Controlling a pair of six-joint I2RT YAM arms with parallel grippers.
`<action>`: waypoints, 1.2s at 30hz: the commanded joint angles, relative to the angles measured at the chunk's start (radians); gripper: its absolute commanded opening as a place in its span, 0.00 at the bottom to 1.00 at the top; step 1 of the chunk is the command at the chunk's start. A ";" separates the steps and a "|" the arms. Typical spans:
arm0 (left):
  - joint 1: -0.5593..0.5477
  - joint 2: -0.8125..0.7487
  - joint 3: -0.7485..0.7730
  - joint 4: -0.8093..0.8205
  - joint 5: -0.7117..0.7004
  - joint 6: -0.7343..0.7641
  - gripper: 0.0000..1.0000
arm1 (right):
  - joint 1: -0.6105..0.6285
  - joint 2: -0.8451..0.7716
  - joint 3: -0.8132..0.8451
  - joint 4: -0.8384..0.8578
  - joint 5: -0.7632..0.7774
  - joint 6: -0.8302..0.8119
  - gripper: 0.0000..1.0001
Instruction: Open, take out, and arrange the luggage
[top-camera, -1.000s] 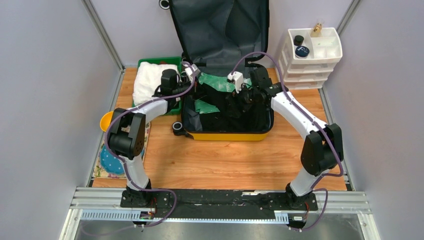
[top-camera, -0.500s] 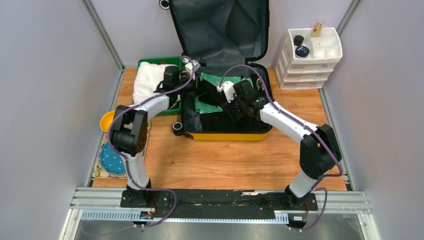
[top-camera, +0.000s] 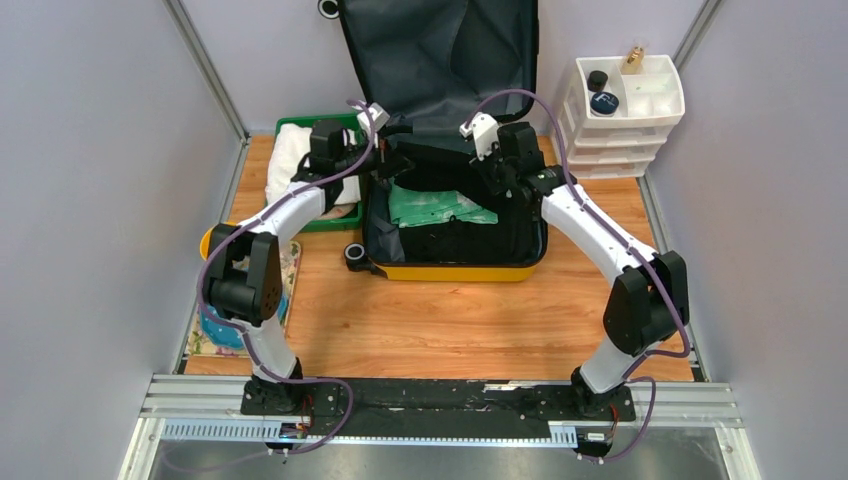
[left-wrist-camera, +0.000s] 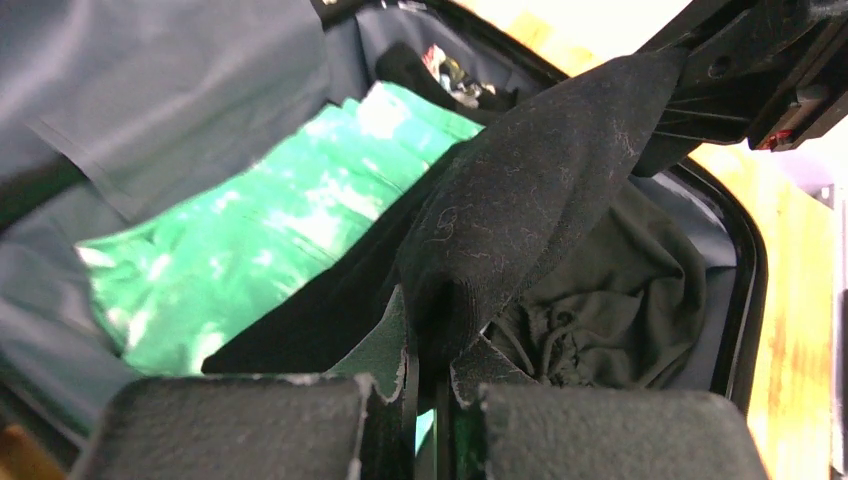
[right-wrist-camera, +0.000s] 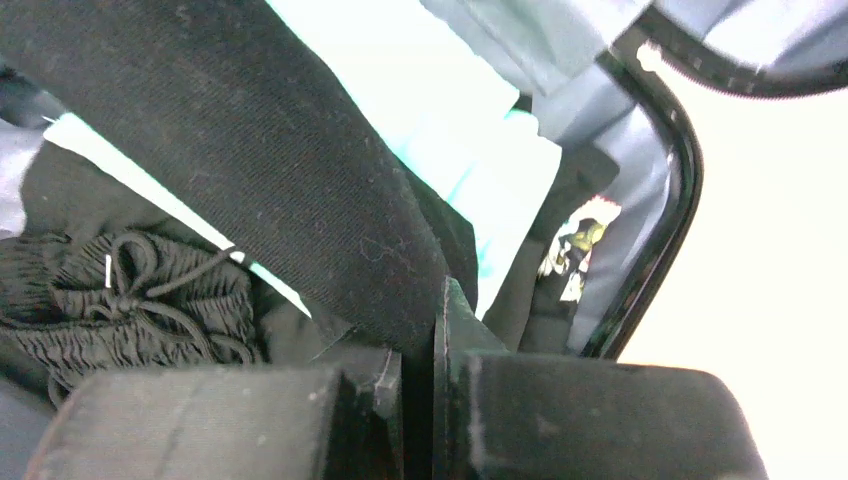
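The luggage (top-camera: 460, 270), a yellow hard-shell suitcase, lies open at the back of the table with its dark grey lid (top-camera: 440, 60) upright. A black garment (top-camera: 440, 162) hangs stretched between my two grippers over the open case. My left gripper (top-camera: 400, 150) is shut on one end of it (left-wrist-camera: 425, 345); the black garment (left-wrist-camera: 540, 190) runs up to the other gripper. My right gripper (top-camera: 492, 165) is shut on the other end (right-wrist-camera: 418, 350). Under it lie a green garment (top-camera: 440, 205) (left-wrist-camera: 250, 250) and dark drawstring clothing (left-wrist-camera: 600, 300) (right-wrist-camera: 120, 290).
A green tray (top-camera: 345, 222) with a white towel (top-camera: 295, 160) stands left of the case. A white drawer unit (top-camera: 625, 115) sits at the back right. An orange bowl (top-camera: 212, 240) and a patterned mat (top-camera: 215, 325) lie at the left edge. The case's black rim (right-wrist-camera: 670, 200) is close to my right fingers.
The right gripper has shut on the black garment. Both grippers have moved up and back, lifting the garment off the green one, which now shows more.
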 joint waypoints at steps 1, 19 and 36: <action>0.055 -0.114 0.070 0.005 0.009 0.078 0.00 | -0.019 -0.051 0.083 0.114 -0.100 -0.090 0.00; 0.281 -0.536 -0.113 -0.242 -0.084 0.179 0.00 | 0.111 0.104 0.398 0.128 -0.449 -0.118 0.00; 0.560 -0.581 -0.225 -0.390 -0.488 0.054 0.00 | 0.275 0.494 0.645 0.400 -0.440 0.063 0.00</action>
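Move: Both hands hold the black garment between them, left fingers on its left end and right on its right. The green tray with the white towel lies about 21 cm left, 5 ahead and 18 below the left hand; from the right hand it is some 42 left and 6 ahead. The green clothes lie 8 cm right, 4 back and 14 below the left hand; the suitcase's left rim is 8 cm left, level. Keeping their pinch on its two ends, both hands lift the black garment some 12 cm and swing it about 27 cm left, out of the suitcase, past its left rim and over the green tray, sinking about 5 cm at the end. The left hand also draws back about 6 cm, and both turn counter-clockwise, roughly 40 to 45 degrees. ##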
